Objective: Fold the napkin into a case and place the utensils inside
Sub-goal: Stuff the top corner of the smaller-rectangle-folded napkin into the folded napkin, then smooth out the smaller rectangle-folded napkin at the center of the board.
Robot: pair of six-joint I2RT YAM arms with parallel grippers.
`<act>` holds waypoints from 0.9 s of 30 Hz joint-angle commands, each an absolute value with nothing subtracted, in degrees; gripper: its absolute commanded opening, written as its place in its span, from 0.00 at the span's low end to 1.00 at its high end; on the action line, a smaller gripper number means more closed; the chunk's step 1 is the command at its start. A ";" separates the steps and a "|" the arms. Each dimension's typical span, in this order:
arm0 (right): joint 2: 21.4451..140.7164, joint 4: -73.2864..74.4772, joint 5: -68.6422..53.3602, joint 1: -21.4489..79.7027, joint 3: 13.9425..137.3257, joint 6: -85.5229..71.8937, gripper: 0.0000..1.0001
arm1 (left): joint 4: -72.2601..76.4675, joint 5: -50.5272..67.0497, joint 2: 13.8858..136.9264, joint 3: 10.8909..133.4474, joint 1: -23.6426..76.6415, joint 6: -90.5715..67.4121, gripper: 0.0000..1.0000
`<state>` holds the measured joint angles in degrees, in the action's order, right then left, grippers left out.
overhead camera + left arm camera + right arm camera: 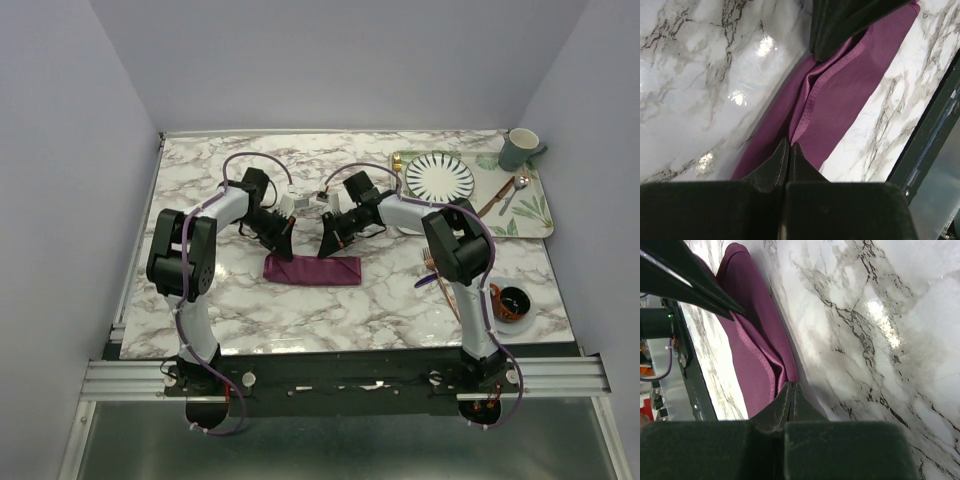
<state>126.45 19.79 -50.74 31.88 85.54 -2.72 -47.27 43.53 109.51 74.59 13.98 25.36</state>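
Note:
The plum-purple napkin (312,269) lies folded into a long narrow strip, the case, on the marble table in the middle of the top view. My left gripper (284,245) is at the strip's far edge near its left end. Its jaws (790,144) are shut, with the hem of the cloth (840,95) running into their tips. My right gripper (327,245) is at the same edge further right, shut (791,384) on a layer edge of the napkin (747,355). The copper fork (432,262) and dark blue knife (428,283) lie beside the right arm, partly hidden by it.
A leaf-patterned tray (530,215) at the back right carries a striped plate (439,177), a grey mug (519,150), a silver spoon (514,192) and another utensil. A small brown bowl (513,302) sits near the front right. Grey walls enclose the table.

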 commanded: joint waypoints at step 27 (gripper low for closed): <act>114.62 30.41 -49.38 29.27 87.90 1.32 0.25 | -40.17 39.29 118.30 76.73 12.57 18.11 0.00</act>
<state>120.07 27.75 -47.27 28.82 90.74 1.39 -41.76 43.64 115.37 76.14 13.34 18.33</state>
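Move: The folded napkin, a strip some 21 cm long, has its middle about 5 cm to the right of the left hand, 3 cm back and 3 cm below; that hand is already shut on the loose hem near the strip's far side. From the right hand, already shut on the far edge, the napkin's middle lies 2 cm left, 3 cm back and 2 cm lower. The fork is roughly 27 cm to the right of the right hand and 6 cm back. Down about 2.5 cm and forward some 2 cm, the left hand, still shut on the hem, tucks it in towards the fold, then nearly stops. Meanwhile the right hand holds still at first, opens its fingers about a quarter, lets go of the far edge and pulls away, forward at first and then mostly up, about 6 cm, drifting a little right. ##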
